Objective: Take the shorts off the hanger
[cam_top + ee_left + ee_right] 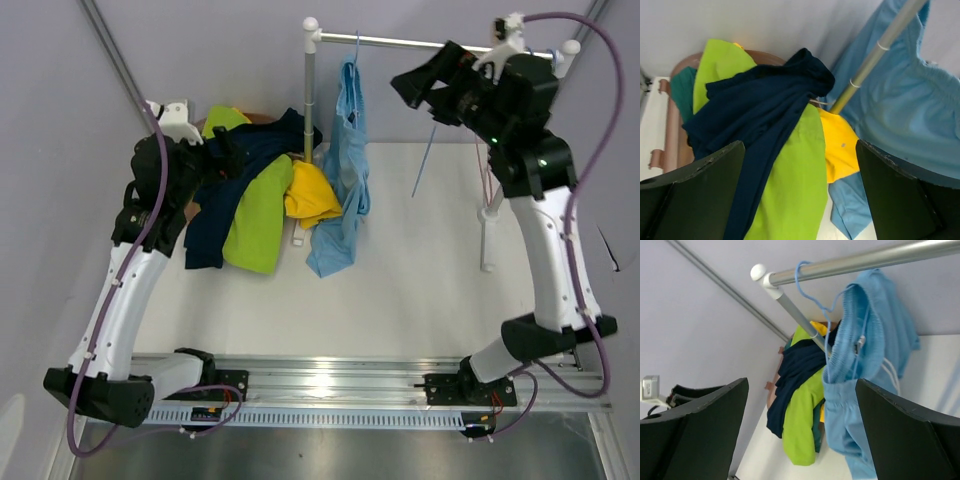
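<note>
Light blue shorts (345, 190) hang from a blue wire hanger (356, 50) hooked on the rack's rail (420, 42); their lower end lies on the table. In the right wrist view the hanger (812, 287) runs through the waistband of these shorts (865, 365). My right gripper (420, 88) is up by the rail to the right of them, open and holding nothing (802, 435). Navy (225, 195), lime green (258, 215) and yellow (310, 192) shorts lie piled at the left. My left gripper (228, 150) hovers open over that pile (800, 200); dark teal shorts (682, 90) peek out.
The rack's upright pole (875, 55) stands between the pile and the hanging shorts. An empty blue hanger (428, 160) dangles from the rail further right, near the rack's right leg (487, 230). A brown holder (672, 135) lies under the pile. Walls close in behind and at the left.
</note>
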Robot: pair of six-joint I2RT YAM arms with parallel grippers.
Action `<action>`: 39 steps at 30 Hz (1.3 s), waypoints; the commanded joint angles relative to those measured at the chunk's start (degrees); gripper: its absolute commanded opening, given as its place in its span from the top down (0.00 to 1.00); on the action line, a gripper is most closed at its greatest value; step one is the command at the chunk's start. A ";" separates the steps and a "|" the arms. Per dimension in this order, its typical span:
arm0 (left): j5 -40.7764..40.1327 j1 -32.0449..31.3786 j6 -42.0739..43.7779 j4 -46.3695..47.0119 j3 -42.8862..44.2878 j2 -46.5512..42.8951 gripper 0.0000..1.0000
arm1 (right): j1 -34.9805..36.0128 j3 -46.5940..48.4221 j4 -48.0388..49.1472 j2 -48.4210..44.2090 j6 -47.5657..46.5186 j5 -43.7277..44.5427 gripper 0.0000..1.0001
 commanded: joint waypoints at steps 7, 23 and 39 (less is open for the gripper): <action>7.42 -0.80 -1.37 1.85 -9.18 -10.16 0.01 | 6.43 18.18 -0.72 21.10 0.29 1.78 0.09; 9.36 -0.88 0.39 4.22 -15.95 -14.38 0.01 | 11.35 19.95 4.82 31.84 2.66 6.79 0.61; 14.36 -19.58 3.82 8.96 -13.41 -12.37 0.01 | 11.53 19.34 5.70 23.50 0.99 9.60 1.00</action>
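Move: The neck of the last loaded hanger, with the light-blue shorts on it, is some 12 cm ahead of the right hand, 14 cm to its left and 13 cm below. From that hand, the middle of the light-blue shorts is 8 cm ahead, 14 left, 30 below; the rack's left post 13 ahead, 22 left; the yellow shorts 10 ahead, 20 left, low on the pile. From the left hand the hanger neck lies 12 cm ahead, 23 right, about level. The open right hand swoops forward, left and down, about 12 cm each way, its fingers tipping down some 13 degrees, then shuts on the light-blue shorts' hanger just under its twisted neck and keeps the wire pinched there, easing a little back up at the last. Meanwhile the empty left hand, still wide open, draws back about 5 cm from the pile while sinking about as far, pauses, then swings right and further back, about 10 cm right and 9 cm back in all, turning clockwise by nearly 30 degrees. ##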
